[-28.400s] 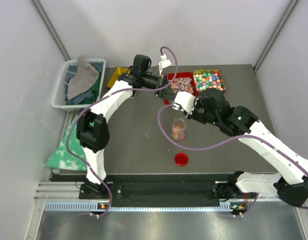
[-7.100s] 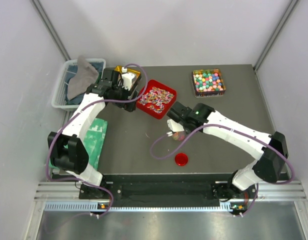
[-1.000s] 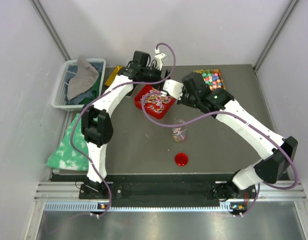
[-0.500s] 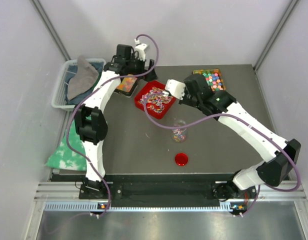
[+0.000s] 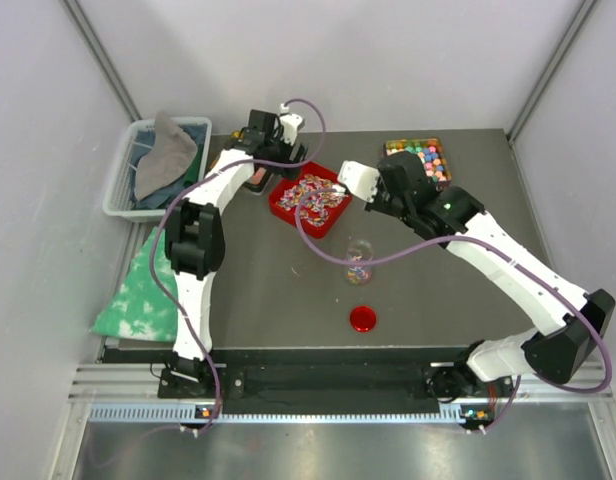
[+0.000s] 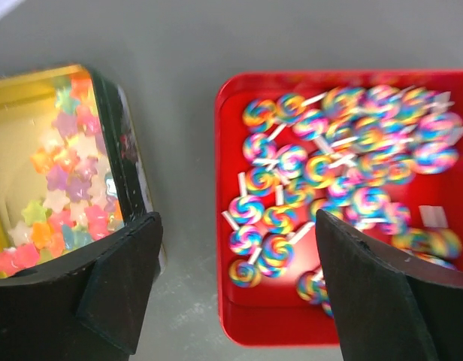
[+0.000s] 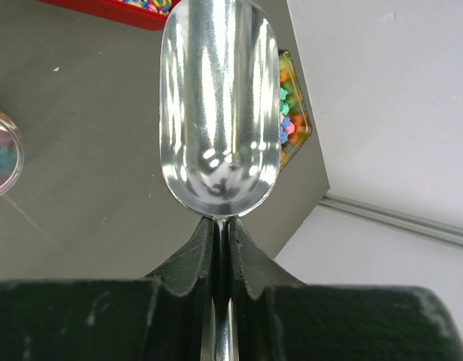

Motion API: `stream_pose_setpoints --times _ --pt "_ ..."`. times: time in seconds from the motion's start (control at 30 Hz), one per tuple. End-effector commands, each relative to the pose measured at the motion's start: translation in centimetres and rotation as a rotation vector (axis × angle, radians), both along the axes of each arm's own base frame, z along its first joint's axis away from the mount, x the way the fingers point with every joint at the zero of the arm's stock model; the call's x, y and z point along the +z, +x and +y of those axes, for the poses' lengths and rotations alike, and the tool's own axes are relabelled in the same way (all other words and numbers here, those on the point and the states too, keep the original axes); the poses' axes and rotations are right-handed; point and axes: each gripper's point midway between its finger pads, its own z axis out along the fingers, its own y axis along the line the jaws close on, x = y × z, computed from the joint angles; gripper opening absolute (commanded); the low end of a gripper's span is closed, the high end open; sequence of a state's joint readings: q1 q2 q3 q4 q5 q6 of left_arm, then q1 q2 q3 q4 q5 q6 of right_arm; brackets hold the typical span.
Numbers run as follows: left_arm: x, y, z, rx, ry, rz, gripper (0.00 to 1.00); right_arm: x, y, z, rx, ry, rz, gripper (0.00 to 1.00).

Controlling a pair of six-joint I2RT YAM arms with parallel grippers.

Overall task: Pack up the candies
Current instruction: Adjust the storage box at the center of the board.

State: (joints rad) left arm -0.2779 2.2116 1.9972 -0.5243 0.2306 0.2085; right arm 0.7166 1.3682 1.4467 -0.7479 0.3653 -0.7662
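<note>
Swirl lollipop candies fill a red tray [image 6: 239, 316] [image 5: 288, 200]. Star-shaped candies lie in a yellow tray [image 6: 13, 135] [image 5: 250, 176]. Colourful star-shaped candies sit in a third tray [image 5: 418, 160] [image 7: 292, 113]. My left gripper [image 6: 237, 226] [image 5: 270, 160] hangs open above the gap between the yellow and red trays, holding nothing. My right gripper [image 7: 220, 222] [image 5: 373, 192] is shut on the handle of an empty metal scoop [image 7: 220, 105], held between the red tray and the third tray. A clear cup [image 5: 359, 262] [image 7: 2, 150] holds some candies.
A red round lid [image 5: 363, 319] lies on the table in front of the cup. A white basket with a grey cloth [image 5: 158, 165] stands at the back left. A green patterned cloth [image 5: 138, 290] hangs off the table's left edge.
My left gripper swung left over the yellow tray, then came back right toward the red tray's left edge. The right arm with the scoop shifted slightly right.
</note>
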Motion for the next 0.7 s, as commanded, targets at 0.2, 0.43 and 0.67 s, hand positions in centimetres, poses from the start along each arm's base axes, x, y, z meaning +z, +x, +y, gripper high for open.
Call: stream_pose_setpoints --times 0.2,0.43,0.67 --pt "-2.6 1.5 1.8 0.033 0.11 -0.03 0.78 3.0 -0.9 -0.9 0.002 0.071 -0.069 0.0" --pt "-4.6 0.9 1.3 -0.006 0.117 0.014 0.69 2.9 -1.0 -0.9 0.005 0.07 -0.064 0.0" --pt "-6.4 0.4 0.6 -0.036 0.123 0.051 0.57 2.8 -1.0 -0.7 0.009 0.073 -0.059 0.0"
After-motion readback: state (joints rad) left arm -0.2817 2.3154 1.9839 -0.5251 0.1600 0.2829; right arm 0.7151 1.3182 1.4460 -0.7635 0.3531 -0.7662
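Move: The red storage box is the left hand's aim: its middle lies about 4 cm back, 4 cm to the right and some 11 cm below that hand, with its left wall under the parted fingers. The box of star candies stands about 12 cm left and 7 cm farther out from the hand; the glass jar about 22 cm back and 16 cm right. From the right hand, the red box is some 17 cm ahead, 14 cm left and well below. Down goes the left hand, about 6.5 cm, towards the left wall of the red box: a quick first drop, a near-pause, then a steadier sinking. It drifts barely a centimetre left and turns less than 10 degrees while the fingers narrow from wide open to about two thirds, one over the lollipops inside, the other over the gap beside the star candies. No grip on the wall can be seen yet. ##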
